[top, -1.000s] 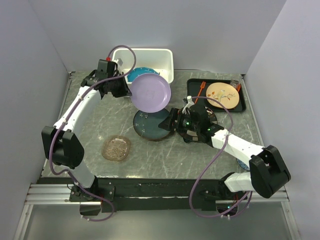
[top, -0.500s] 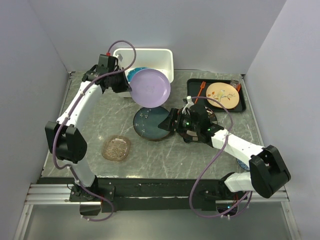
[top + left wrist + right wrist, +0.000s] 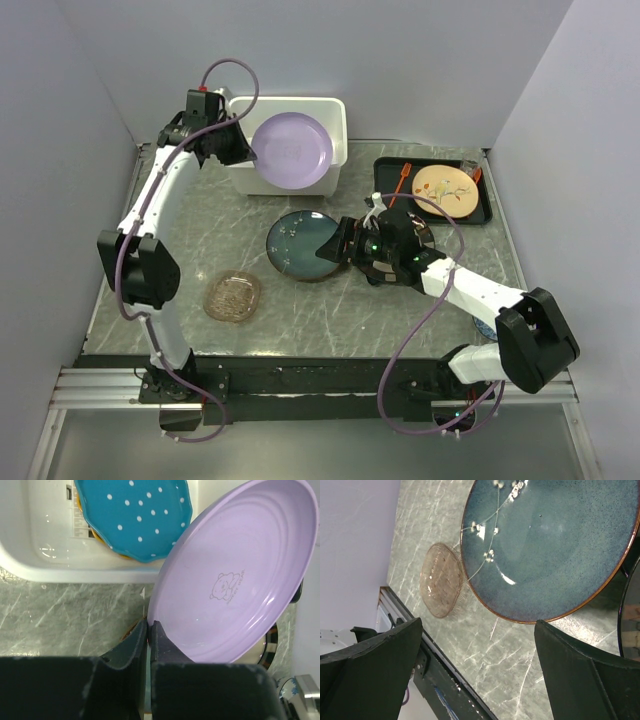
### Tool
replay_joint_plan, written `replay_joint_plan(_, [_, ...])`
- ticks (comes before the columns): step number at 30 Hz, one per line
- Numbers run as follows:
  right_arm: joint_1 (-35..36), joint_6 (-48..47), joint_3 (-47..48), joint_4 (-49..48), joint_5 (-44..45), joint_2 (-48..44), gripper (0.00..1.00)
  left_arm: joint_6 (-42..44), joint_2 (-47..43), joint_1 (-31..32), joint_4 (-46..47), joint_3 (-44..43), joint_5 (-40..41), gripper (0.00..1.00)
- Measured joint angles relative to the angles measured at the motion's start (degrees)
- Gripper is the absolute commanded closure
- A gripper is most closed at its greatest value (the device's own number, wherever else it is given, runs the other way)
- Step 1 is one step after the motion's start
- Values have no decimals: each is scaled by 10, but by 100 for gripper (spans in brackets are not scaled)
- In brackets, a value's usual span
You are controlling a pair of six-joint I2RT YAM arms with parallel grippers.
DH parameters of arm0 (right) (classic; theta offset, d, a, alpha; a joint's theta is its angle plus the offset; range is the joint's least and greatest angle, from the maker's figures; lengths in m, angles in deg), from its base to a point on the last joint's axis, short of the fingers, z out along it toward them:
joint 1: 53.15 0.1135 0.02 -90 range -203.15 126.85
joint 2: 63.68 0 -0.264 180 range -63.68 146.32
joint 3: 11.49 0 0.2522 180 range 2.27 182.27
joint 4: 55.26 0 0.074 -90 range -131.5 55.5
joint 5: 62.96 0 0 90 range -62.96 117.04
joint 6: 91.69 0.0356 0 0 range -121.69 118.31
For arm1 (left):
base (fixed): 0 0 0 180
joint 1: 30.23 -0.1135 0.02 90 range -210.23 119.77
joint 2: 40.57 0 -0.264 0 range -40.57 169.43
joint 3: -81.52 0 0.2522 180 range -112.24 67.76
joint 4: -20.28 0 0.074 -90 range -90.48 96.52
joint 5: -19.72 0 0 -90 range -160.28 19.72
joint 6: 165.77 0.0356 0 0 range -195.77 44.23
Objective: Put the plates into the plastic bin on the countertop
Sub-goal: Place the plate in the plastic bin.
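My left gripper [image 3: 249, 156] [image 3: 148, 629] is shut on the rim of the lavender plate [image 3: 291, 150] [image 3: 235, 575]. The plate hangs tilted over the front wall of the white plastic bin [image 3: 336, 112] [image 3: 50, 565]. Inside the bin lies a teal dotted plate [image 3: 135, 515] on an orange one [image 3: 107, 542]. The dark teal plate [image 3: 303, 246] [image 3: 550, 545] rests flat on the counter. My right gripper [image 3: 338, 243] [image 3: 477, 630] hovers at its right edge, open and holding nothing. An amber glass plate [image 3: 232, 296] [image 3: 440, 585] lies near the front left.
A black tray [image 3: 385, 186] holding a tan round plate [image 3: 443, 190] sits at the back right. A dark-rimmed plate [image 3: 427, 238] [image 3: 631, 615] lies partly under my right arm. Grey walls close in both sides.
My left arm has carried the lavender plate back and to the left, from above the dark teal plate to over the bin. The right arm has not moved.
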Motion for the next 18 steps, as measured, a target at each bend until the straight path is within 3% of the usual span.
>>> replay_joint_plan(9, [0, 0, 0, -5, 0, 0, 0, -23, 60, -12, -3, -94, -13, 99])
replay_joint_plan(18, [0, 0, -8, -6, 0, 0, 0, -69, 78, -32, 49, -98, -30, 99])
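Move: The left hand already holds the purple plate by its rim; the white bin it is bound for has its middle some 12 cm ahead, 6 cm to the right and roughly 19 cm below. Inside it the blue dotted plate lies about 11 cm ahead, 6 cm right and 22 cm down. The blue-grey plate on the countertop is 11 cm back and 10 cm right, 24 cm lower. From the right hand the bin is about 27 cm ahead, 11 cm left and 8 cm below. Still pinching the rim of the purple plate, with the plate reaching out to the hand's right, the left hand carries it forward about 5 cm farther over the bin, rising some 2 cm as it goes. The wrist rolls gently, roughly 10 degrees in all, its left side dipping, with a slight counter-clockwise turn; the fingers keep their hold. ##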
